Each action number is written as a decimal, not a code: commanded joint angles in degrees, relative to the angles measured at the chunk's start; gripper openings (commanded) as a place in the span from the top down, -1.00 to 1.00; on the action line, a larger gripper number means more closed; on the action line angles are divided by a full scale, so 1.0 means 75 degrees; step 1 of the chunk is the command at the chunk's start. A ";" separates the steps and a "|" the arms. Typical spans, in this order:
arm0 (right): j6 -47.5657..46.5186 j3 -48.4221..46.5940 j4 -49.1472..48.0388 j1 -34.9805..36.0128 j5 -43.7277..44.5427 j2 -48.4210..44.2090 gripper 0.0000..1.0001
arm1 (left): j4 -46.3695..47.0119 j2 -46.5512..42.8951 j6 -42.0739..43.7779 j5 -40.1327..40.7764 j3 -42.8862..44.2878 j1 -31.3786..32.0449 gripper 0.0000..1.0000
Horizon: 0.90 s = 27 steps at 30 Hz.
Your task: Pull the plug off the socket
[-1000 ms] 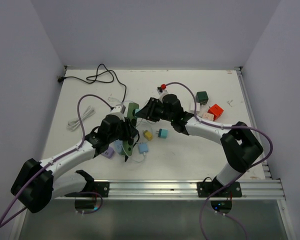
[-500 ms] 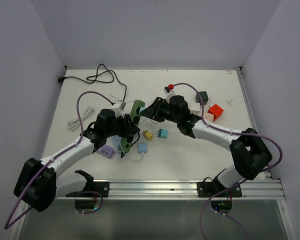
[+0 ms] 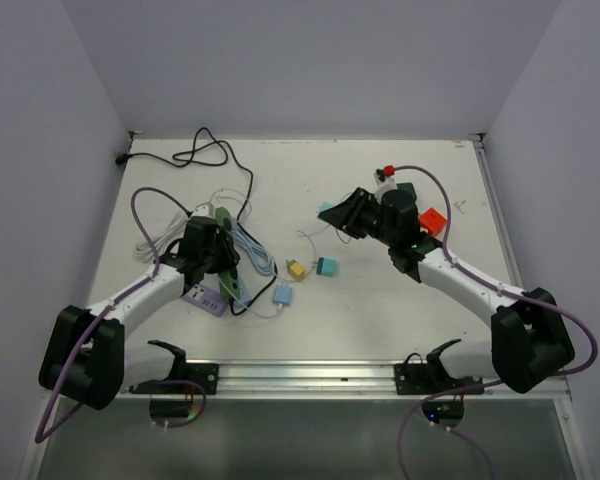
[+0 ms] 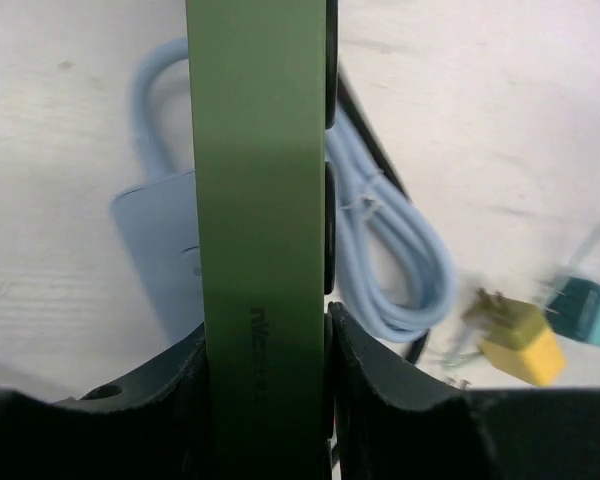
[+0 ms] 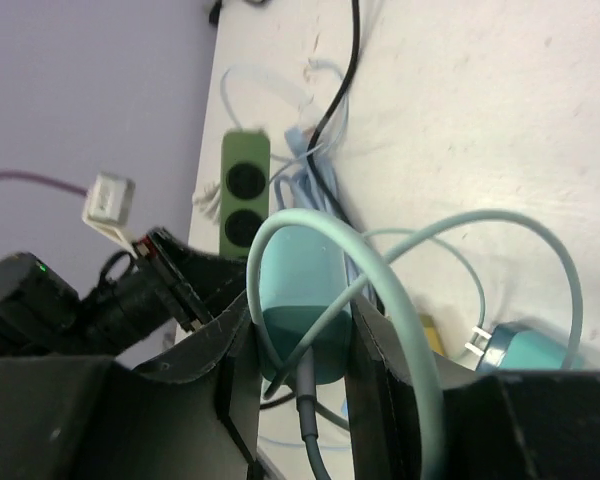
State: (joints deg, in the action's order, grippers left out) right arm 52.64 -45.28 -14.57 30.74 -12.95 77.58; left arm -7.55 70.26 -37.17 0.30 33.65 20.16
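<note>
The socket [image 4: 260, 150] is a long dark green power strip, and my left gripper [image 4: 267, 335] is shut on its sides. From above, the socket [image 3: 232, 278] lies at the left of the table under the left gripper [image 3: 218, 258]. The plug [image 5: 300, 270] is a teal rounded block with a pale teal cord, and my right gripper [image 5: 300, 335] is shut on it. The plug [image 3: 325, 208] hangs clear of the socket, well to its right, at the tip of the right gripper [image 3: 333, 213]. Two empty round outlets of the socket [image 5: 244, 190] show in the right wrist view.
A yellow plug [image 3: 296, 269], a teal plug [image 3: 327, 266] and a light blue plug [image 3: 282, 294] lie mid-table. A purple strip [image 3: 205, 298] and a light blue cable coil [image 3: 252, 248] sit by the socket. A black cord [image 3: 205, 152] runs back left; red [image 3: 432, 221] and dark green [image 3: 405, 190] blocks stand right.
The plug has come off the socket. My right gripper carried it to the right, while my left gripper drew the green strip left. The two grippers now stand well apart.
</note>
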 commanded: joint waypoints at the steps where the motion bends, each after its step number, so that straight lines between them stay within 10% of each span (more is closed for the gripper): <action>1: -0.0269 0.0165 0.0056 -0.0383 0.0005 -0.0477 1.00 | -0.0563 -0.0122 -0.0294 0.1472 0.0025 -0.0087 1.00; 27: -0.0444 0.1383 -0.0530 -0.0736 -0.0336 -0.0032 0.80 | -0.0305 -0.0801 0.0209 0.0676 0.0224 -0.0099 1.00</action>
State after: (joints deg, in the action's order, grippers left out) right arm 51.16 -36.56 -16.01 25.47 -14.72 76.73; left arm -12.75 65.87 -37.93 7.11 33.10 19.31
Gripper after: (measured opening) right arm 0.353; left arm 0.417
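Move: The right hand already holds the light-teal plug clear of the socket. Bare table lies some 18 cm below it and about 5 cm right. The loose teal plug is about 1 cm back and 17 cm below, the yellow plug roughly 8 cm to its left, the blue plug about 8 cm back and 10 cm left of the hand. From the left hand, still gripping the green power strip, that bare table is roughly 29 cm right and 3 cm ahead. Rightward first, quickly and then easing off, the right hand carries the freed plug about 4 cm away from the green strip, then sinks nearly 6 cm towards the table beside the loose teal plug, fingers still shut on it. The left hand keeps its grip on the strip, swings about 3.5 cm left while dipping slightly, then lifts some 2 cm. ##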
